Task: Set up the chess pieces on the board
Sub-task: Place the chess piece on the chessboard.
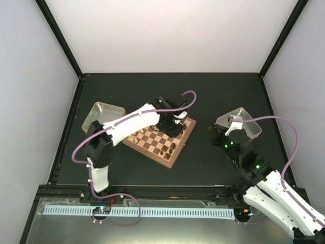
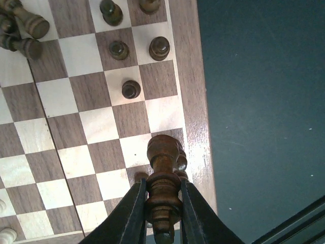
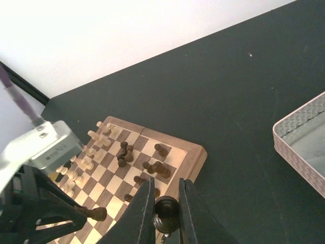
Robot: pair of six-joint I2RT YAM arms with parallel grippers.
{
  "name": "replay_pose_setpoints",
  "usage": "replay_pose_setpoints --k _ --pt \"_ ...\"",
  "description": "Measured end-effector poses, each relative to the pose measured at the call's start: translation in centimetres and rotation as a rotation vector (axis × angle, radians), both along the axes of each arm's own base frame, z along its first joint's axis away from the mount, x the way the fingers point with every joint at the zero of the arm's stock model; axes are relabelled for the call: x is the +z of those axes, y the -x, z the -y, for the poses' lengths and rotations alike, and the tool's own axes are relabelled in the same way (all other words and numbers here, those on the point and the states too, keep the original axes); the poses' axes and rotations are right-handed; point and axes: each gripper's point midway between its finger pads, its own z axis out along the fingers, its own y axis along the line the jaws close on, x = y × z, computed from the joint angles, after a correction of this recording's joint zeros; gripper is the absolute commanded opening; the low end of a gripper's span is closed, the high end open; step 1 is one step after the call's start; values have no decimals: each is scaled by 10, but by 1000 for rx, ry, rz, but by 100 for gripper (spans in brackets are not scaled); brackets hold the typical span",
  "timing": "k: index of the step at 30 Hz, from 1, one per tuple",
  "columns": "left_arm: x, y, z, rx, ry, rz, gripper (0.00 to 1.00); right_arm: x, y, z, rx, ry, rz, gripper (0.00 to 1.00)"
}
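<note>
The board (image 1: 179, 151) lies tilted in the middle of the table. My left gripper (image 2: 162, 216) is shut on a dark brown chess piece (image 2: 163, 168) and holds it over the squares by the board's rim (image 2: 189, 76). Dark pieces (image 2: 131, 89) stand on nearby squares and two lie toppled (image 2: 25, 30). My right gripper (image 3: 165, 216) is shut on another dark piece (image 3: 166, 214), off the board's right side over the table. Cream pieces (image 3: 86, 158) crowd the board's left side. Dark ones (image 3: 158, 169) are near its corner (image 3: 197, 156).
A shallow metal tray (image 1: 104, 114) sits left of the board behind the left arm. A second tray (image 1: 238, 121) stands right beside my right gripper (image 1: 221, 135), its rim (image 3: 299, 142) in the right wrist view. Black frame rails border the dark table.
</note>
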Motion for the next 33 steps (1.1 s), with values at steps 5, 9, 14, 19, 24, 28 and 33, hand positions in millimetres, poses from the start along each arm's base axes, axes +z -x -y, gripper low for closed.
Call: replay_pose_setpoints --k 5,9,14,19,24,28,33 --pt "-17 1 5 -24 -76 -50 8 -6 3 3 -7 5 -5 3" --pt "-27 -1 8 -31 -111 -79 9 -12 4 4 -8 10 -16 3" --pt "-40 -2 10 -41 -141 -107 9 -16 5 5 -10 6 -21 3" --pt "-52 -4 14 -54 -159 -128 9 -15 6 6 -12 -1 -18 3" --pt "-64 -2 15 -71 -178 -154 9 -16 6 6 -14 -6 -22 3" --pt "-68 -1 14 -79 -189 -166 12 -20 6 6 -14 -4 -29 3" --pt "-68 0 15 -89 -185 -170 18 -21 6 6 -13 -5 -31 3"
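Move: The left hand already grips a tall dark chess piece. The empty light square on the board's right-hand edge row lies some 10 cm below it, about 1 cm to its right and level fore and aft. A dark piece stands behind that square, about 2 cm back from the hand; a pawn stands roughly 4 cm straight ahead, and an edge-row piece 5 cm ahead and 4 cm right. From the right hand the square lies about 2 cm ahead, 15 cm left and 20 cm down. Still pinching the dark piece, the left hand lowers it about 7 cm towards the empty edge-row square, easing some 1.5 cm to the right while it tilts about 15 degrees so the fingers end up pointing nearly straight down. It slows to a stop low over the board, fingers still shut; whether the piece's base touches the square can't be made out. The right hand keeps its own dark piece and sinks only about 2 cm. ##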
